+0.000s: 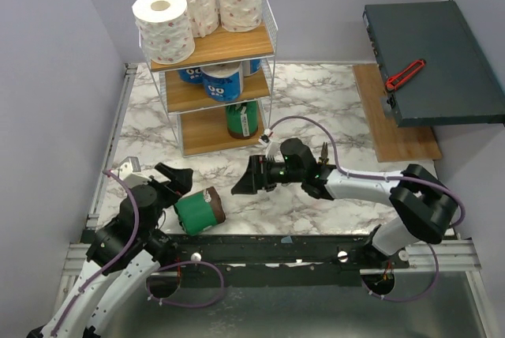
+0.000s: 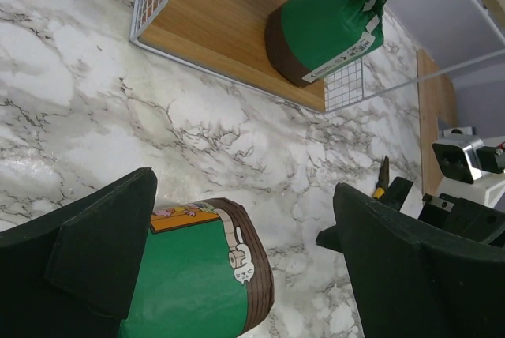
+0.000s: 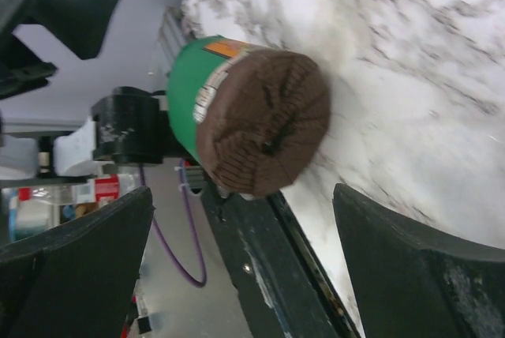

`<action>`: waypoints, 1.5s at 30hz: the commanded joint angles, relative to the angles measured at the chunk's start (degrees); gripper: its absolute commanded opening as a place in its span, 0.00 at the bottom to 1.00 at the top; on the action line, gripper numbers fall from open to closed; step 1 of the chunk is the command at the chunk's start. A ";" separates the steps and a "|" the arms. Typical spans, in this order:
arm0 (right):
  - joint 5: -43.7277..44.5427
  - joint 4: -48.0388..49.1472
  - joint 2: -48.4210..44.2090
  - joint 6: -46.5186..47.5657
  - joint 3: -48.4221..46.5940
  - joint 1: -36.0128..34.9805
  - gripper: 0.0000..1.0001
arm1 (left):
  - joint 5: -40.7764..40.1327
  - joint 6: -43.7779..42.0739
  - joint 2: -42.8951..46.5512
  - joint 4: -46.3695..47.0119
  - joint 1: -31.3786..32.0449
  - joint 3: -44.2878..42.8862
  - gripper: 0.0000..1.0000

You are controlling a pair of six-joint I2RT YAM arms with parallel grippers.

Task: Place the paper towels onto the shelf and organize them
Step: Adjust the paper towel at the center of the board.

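A green-wrapped roll with brown ends lies on its side on the marble table near the front left. It shows in the left wrist view and the right wrist view. My left gripper is open just left of and above it, its fingers not around the roll. My right gripper is open and empty, just right of the roll and facing its brown end. The shelf holds three white speckled rolls on top, blue rolls in the middle, one green roll at the bottom.
A dark grey-green flat box with a red-handled tool sits at the far right on a wooden board. Small yellow-handled pliers lie near the right arm. The table's front rail runs close in front of the lying roll.
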State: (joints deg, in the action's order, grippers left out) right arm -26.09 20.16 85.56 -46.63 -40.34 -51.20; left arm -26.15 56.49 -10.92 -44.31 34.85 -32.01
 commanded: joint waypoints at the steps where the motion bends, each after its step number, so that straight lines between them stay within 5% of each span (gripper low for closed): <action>1: -9.07 10.99 5.65 -4.72 -4.50 -1.54 0.97 | -2.94 2.49 3.61 -3.19 -0.18 1.47 0.97; 23: -10.92 7.65 21.34 -8.34 -15.56 -7.56 0.76 | -2.40 2.05 8.18 -5.81 -0.13 1.48 0.97; 37: -13.33 6.87 24.48 -10.12 -16.29 -8.33 0.80 | -2.08 2.14 7.31 -5.61 -0.15 1.72 0.97; 45: -13.30 7.18 26.27 -11.02 -17.26 -9.11 0.70 | -1.74 2.30 7.32 -5.54 -0.13 1.88 0.97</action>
State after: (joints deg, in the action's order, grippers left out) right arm -37.87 27.07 110.45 -56.86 -55.70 -59.53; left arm -28.08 58.39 -3.38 -49.45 34.85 -30.55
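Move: The loose green paper towel's middle lies about 14 cm to the right hand's left, 7 cm back and 6 cm lower. From the right hand, the shelf's bottom board is some 20 cm ahead and 8 cm left, with the shelved green pack about 21 cm ahead and 1 cm left. From the left hand, the loose towel is about 5 cm right, 4 cm back and 12 cm below. The right hand reaches about 9 cm left, drawing back and sinking, fingers part-closing around the towel's brown end. ##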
